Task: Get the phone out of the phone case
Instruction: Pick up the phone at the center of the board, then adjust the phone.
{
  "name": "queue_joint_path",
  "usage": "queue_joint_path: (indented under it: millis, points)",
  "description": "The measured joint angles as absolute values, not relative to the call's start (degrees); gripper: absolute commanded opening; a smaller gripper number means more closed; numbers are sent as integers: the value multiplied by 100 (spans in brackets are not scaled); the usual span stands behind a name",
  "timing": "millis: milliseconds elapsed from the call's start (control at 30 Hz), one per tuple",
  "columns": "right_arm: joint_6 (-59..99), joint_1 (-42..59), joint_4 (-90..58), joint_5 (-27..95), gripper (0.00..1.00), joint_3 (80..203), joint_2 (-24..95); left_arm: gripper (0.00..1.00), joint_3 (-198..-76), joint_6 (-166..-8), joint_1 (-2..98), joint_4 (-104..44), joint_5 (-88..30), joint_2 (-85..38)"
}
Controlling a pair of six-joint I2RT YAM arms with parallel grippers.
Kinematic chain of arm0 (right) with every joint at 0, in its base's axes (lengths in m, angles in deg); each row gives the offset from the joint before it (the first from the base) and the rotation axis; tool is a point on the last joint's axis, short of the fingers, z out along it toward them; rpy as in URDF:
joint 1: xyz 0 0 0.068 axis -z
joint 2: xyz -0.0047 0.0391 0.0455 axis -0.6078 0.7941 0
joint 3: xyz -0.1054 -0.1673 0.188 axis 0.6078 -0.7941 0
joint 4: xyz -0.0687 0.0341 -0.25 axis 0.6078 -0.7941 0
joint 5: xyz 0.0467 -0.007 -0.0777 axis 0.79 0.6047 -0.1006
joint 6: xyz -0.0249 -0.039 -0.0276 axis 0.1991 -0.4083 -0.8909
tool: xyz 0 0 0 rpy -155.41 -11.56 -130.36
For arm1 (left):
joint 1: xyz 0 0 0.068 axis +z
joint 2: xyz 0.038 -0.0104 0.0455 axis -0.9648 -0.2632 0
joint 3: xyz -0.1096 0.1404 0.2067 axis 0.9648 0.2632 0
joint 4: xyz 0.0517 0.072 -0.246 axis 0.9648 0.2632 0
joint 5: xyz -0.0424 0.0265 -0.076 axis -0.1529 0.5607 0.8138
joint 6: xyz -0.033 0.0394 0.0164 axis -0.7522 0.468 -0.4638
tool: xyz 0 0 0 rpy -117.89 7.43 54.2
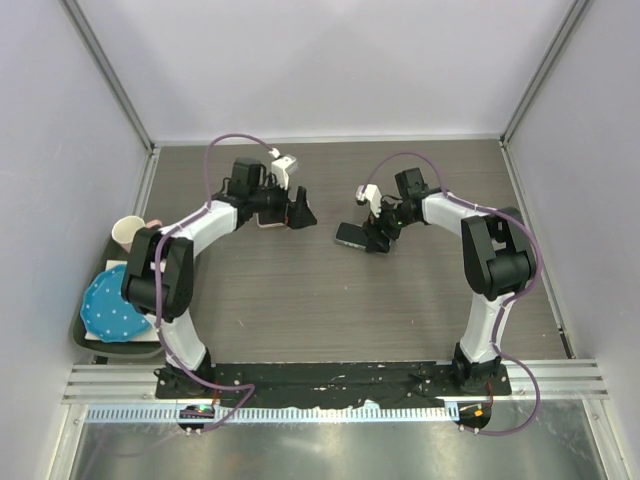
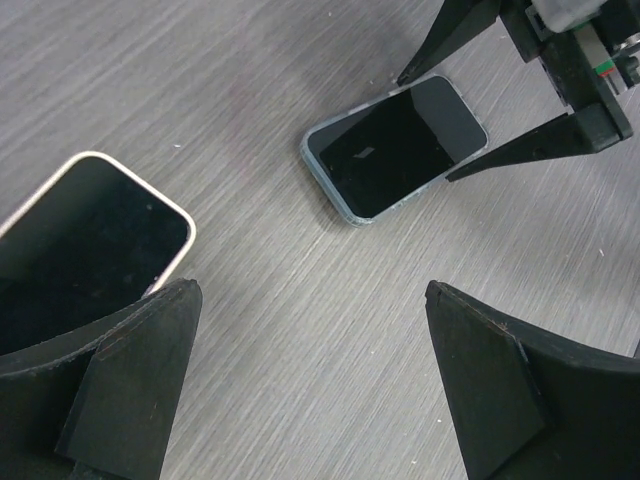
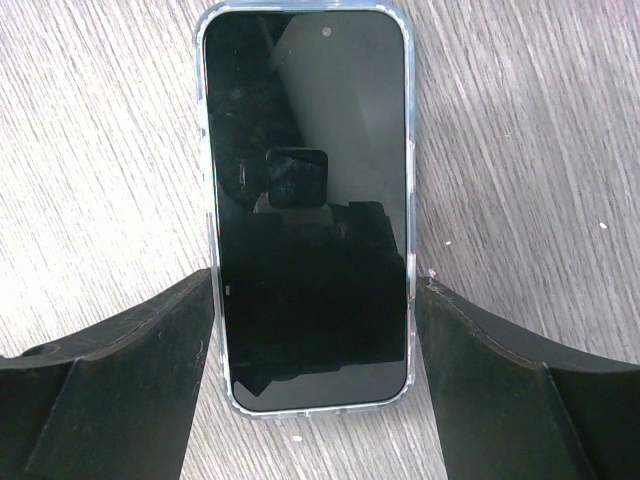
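The phone (image 3: 308, 200), black screen up, lies flat on the table inside a clear phone case (image 3: 412, 150). My right gripper (image 3: 315, 282) is shut across its lower end, one finger pressed on each long side of the case. The top view shows this phone (image 1: 350, 235) at the table's middle with the right gripper (image 1: 372, 238) over its right end. My left gripper (image 2: 312, 288) hangs open above bare table, nothing between its fingers, with the cased phone (image 2: 395, 148) lying beyond it. In the top view the left gripper (image 1: 303, 215) sits left of the phone, apart from it.
A second dark-screened phone with a cream rim (image 2: 80, 250) lies beside my left gripper's left finger. At the table's left edge stand a pale cup (image 1: 128, 232) and a blue dotted dish (image 1: 108, 308) on a dark tray (image 1: 80, 335). White walls enclose the table.
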State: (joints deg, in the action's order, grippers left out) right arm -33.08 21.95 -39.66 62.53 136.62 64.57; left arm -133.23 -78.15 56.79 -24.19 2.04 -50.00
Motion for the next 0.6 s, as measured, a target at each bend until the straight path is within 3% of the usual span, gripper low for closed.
queue_joint_path:
  millis: [600]
  points:
    - [-3144,2140,-3876,6404,38,13254,6157,100,-13544,-8882,5318,-2583,420,-6022]
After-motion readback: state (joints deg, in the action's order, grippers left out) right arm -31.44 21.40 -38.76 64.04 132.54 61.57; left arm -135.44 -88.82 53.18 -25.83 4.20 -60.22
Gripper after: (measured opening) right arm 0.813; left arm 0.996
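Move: The phone in its clear case is already in the right hand's grip, its middle about 1 cm ahead and 3 cm left of that hand, at pad height. The white-edged phone lies some 9 cm ahead and 26 cm left of the right hand. From the open left hand, the gripped phone lies roughly 15 cm to the right, 3 cm back and 11 cm below. The white-edged phone is about 5 cm ahead, 7 cm left and 11 cm below. Keeping its pinch across the long edges of the cased phone, the right hand draws it straight back about 2 cm, low over the board, after a brief pause. The left hand, fingers wide open and touching nothing, sinks about 5 cm while moving some 4 cm right towards the phone's free end, rolling about 15 degrees. ##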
